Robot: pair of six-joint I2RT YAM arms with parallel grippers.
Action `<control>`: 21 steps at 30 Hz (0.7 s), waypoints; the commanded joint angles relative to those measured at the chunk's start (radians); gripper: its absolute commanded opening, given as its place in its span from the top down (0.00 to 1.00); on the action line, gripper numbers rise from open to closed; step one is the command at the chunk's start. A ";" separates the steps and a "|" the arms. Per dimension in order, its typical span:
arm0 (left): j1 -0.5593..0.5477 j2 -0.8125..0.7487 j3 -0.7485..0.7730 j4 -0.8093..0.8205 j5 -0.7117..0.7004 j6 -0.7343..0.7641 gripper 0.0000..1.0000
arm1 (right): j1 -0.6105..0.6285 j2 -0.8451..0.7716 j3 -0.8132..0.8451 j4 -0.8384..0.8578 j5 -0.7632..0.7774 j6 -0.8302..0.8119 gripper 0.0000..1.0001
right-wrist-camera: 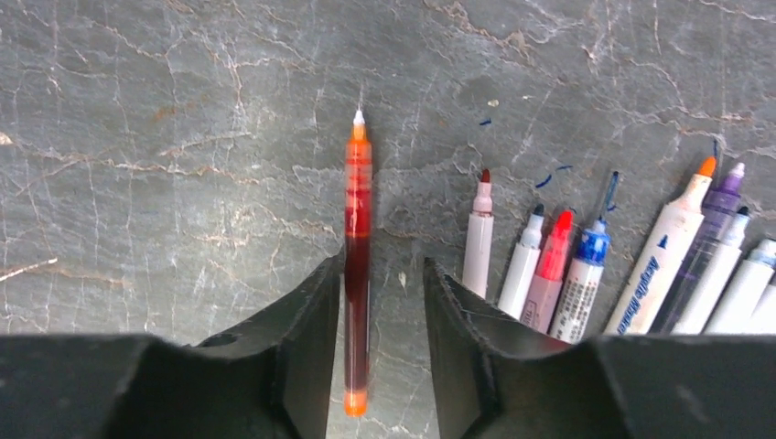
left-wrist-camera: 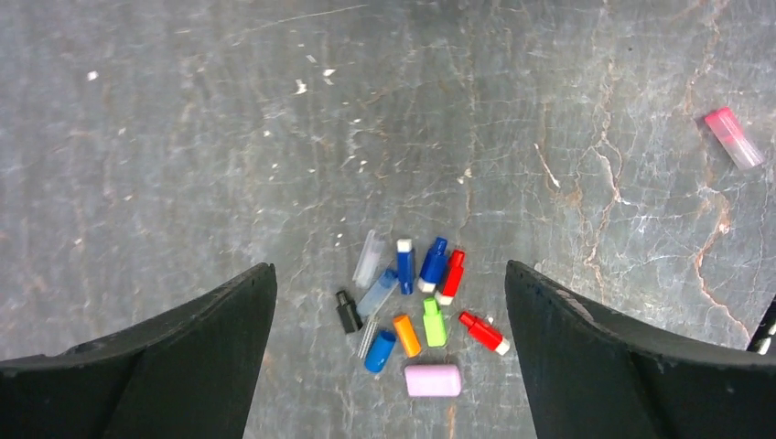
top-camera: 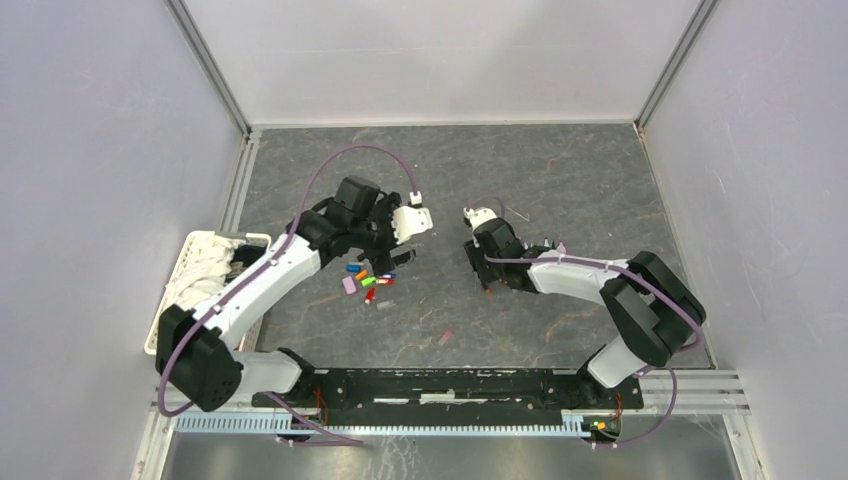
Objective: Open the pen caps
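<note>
Several loose pen caps (left-wrist-camera: 412, 311) in blue, red, green, orange, black, clear and lilac lie bunched on the table; in the top view the pen caps (top-camera: 366, 281) sit under the left arm. My left gripper (left-wrist-camera: 389, 270) hangs above them, wide open and empty. An uncapped orange pen (right-wrist-camera: 357, 229) lies lengthwise between the fingers of my right gripper (right-wrist-camera: 382, 265). Those jaws stand open, with a clear gap on the pen's right side. A row of several uncapped pens (right-wrist-camera: 549, 265) lies just right of that gripper.
One pink cap (left-wrist-camera: 732, 137) lies apart from the pile, also seen as the pink cap (top-camera: 446, 337) near the table's front. A white basket (top-camera: 185, 262) holding cloth stands at the left edge. Grey walls close in the table.
</note>
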 commanded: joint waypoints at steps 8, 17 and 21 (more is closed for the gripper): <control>0.291 -0.144 0.108 0.021 -0.023 -0.212 0.00 | -0.004 -0.269 0.060 -0.071 -0.001 0.006 0.03; 0.452 -0.115 -0.191 0.426 -0.099 -0.447 0.00 | -0.006 -0.632 -0.176 0.031 0.568 -0.058 0.02; 0.467 -0.074 -0.370 0.668 -0.090 -0.471 0.00 | -0.017 -0.744 -0.427 0.392 0.786 -0.268 0.02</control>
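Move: The uncapped orange pen lies between the right fingertips, its middle about 1 cm ahead, 1 cm left and 1 cm below. The nearest pen in the uncapped row lies some 3 cm right and 2 cm ahead of that hand. From the high left hand, the orange pen is about 20 cm right, 1 cm back and 15 cm down; the cap pile lies roughly 4 cm left, 2 cm back and 15 cm down. Opening, the right hand climbs 16 cm off the orange pen, swings right; left hand sweeps about 14 cm left-forward. ##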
